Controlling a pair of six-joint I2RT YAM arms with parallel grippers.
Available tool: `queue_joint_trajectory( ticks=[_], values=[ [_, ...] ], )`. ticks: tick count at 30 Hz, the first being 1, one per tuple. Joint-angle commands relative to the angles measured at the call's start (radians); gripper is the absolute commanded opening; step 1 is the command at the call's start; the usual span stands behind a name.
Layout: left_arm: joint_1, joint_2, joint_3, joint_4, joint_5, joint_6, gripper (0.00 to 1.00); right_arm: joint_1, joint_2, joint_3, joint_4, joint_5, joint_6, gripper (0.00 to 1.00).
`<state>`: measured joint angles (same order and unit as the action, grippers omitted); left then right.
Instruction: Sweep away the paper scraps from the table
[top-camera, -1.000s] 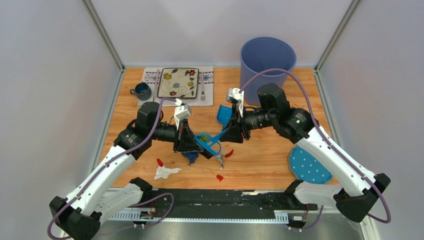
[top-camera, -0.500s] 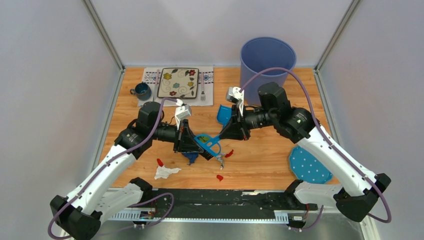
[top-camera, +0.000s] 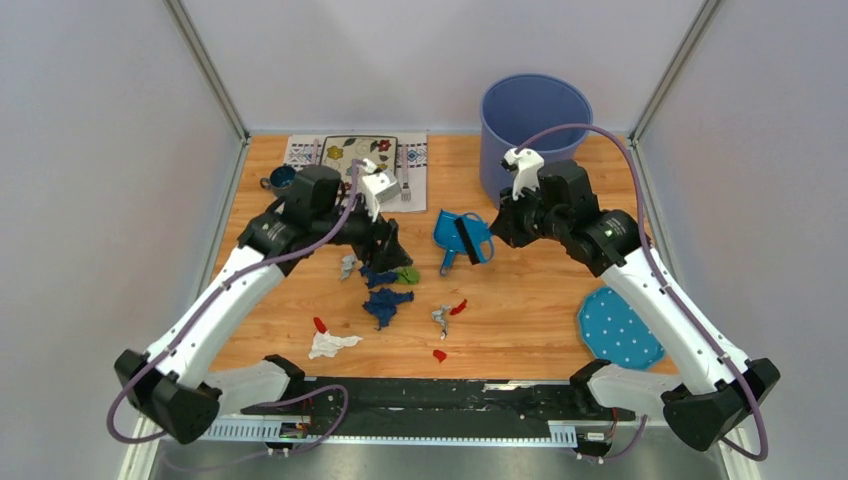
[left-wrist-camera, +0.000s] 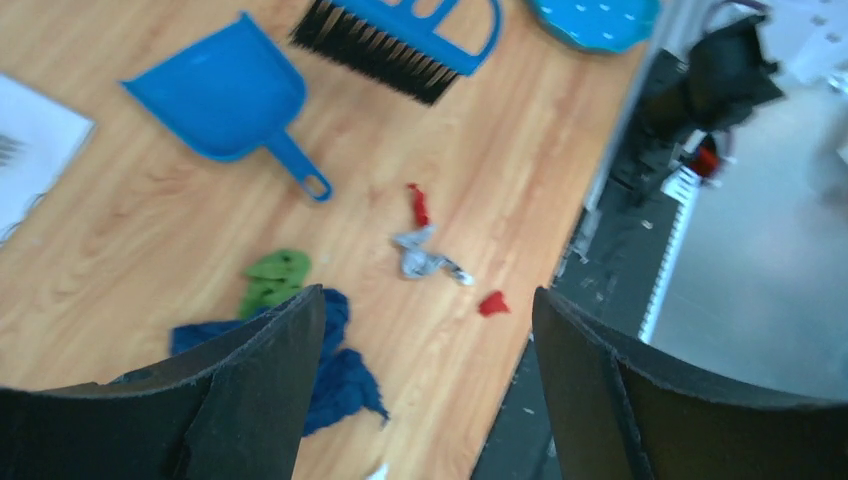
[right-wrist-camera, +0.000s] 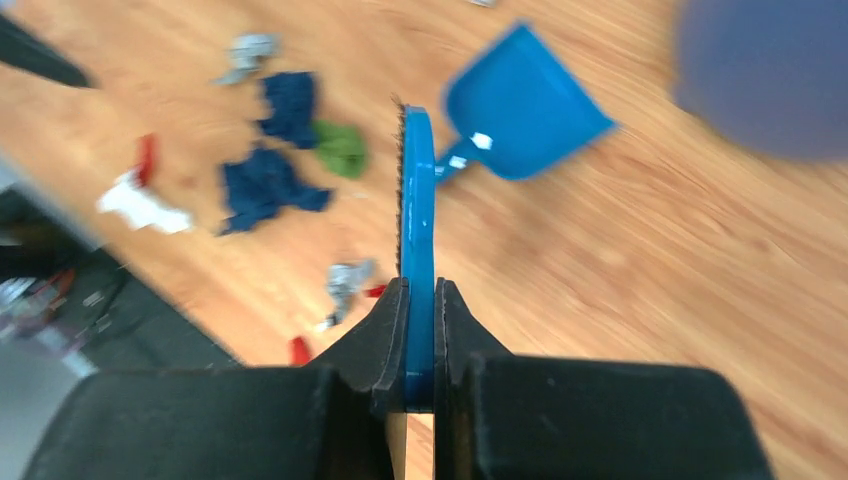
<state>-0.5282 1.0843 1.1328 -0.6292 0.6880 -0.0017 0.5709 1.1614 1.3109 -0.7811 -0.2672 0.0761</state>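
Paper scraps lie mid-table (top-camera: 530, 300): dark blue scraps (top-camera: 388, 305) (left-wrist-camera: 335, 370) (right-wrist-camera: 265, 185), a green scrap (top-camera: 407, 274) (left-wrist-camera: 275, 280), a silver-grey scrap (top-camera: 441, 318) (left-wrist-camera: 425, 255), red bits (top-camera: 439, 354) (left-wrist-camera: 491, 303) and a white scrap (top-camera: 330, 345) (right-wrist-camera: 140, 205). My left gripper (top-camera: 390, 247) (left-wrist-camera: 428, 300) hovers open over the blue and green ones, holding nothing. To the right, my right gripper (top-camera: 495, 232) (right-wrist-camera: 420, 290) is shut on a blue hand brush (top-camera: 470, 240) (right-wrist-camera: 418, 200), held edgewise above the table. The blue dustpan (top-camera: 448, 226) (left-wrist-camera: 235, 100) (right-wrist-camera: 520, 100) lies beside the brush.
A blue bin (top-camera: 535, 120) stands at the back right. A flowered plate (top-camera: 357, 165) on a placemat (top-camera: 300, 152), a fork (top-camera: 405, 186) and a dark mug (top-camera: 283, 181) sit at the back left. A blue polka-dot plate (top-camera: 618, 330) lies front right.
The left gripper opened, let go of the brush and drew back toward the plate. The right gripper, shut on the brush, carried it back and right. The blue scraps now lie uncovered.
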Motion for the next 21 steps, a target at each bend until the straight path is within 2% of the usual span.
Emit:
queue_joint_trajectory(
  ticks=[1, 5, 6, 9, 14, 21],
  values=[
    [0.000, 0.192, 0.185, -0.231, -0.197, 0.170, 0.83, -0.025, -0.009, -0.021, -0.076, 0.391, 0.080, 0.00],
    [-0.085, 0.373, 0.246, -0.265, -0.404, 0.212, 0.84, -0.060, -0.025, -0.053, -0.083, 0.465, 0.093, 0.00],
    [-0.140, 0.432, 0.249, -0.261, -0.433, 0.212, 0.84, -0.063, -0.028, -0.058, -0.084, 0.471, 0.093, 0.00],
    [-0.223, 0.538, 0.248, -0.190, -0.504, 0.160, 0.84, -0.072, -0.035, -0.071, -0.093, 0.473, 0.088, 0.00],
    [-0.242, 0.695, 0.266, 0.011, -0.629, 0.092, 0.85, -0.082, -0.037, -0.079, -0.119, 0.493, 0.079, 0.00],
    [-0.272, 0.815, 0.245, 0.167, -0.633, 0.031, 0.86, -0.101, -0.022, -0.090, -0.132, 0.493, 0.064, 0.00]
  ],
)
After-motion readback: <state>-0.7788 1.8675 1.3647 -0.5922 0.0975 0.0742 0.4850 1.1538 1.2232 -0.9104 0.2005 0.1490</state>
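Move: The dustpan's handle lies about 11 cm ahead of the left hand, 9 cm to its right and some 27 cm below. At that same table level, the green scrap sits roughly 8 cm ahead of the left hand and neither left nor right; the red scrap beside the silver one is about level with it and 11 cm to its right. From the right hand, which holds the brush, the handle is some 6 cm ahead, 12 cm left and 28 cm below. The dustpan's handle is what the left hand comes down to: it swings forward first, then drops steeply, about 21 cm in all, drifting right and a little farther forward, its wrist rolling some 40 degrees so the wide-open fingers point down just above the handle. The right hand, still gripping the brush, draws off to the right and somewhat down, turning clockwise, away from the dustpan. ##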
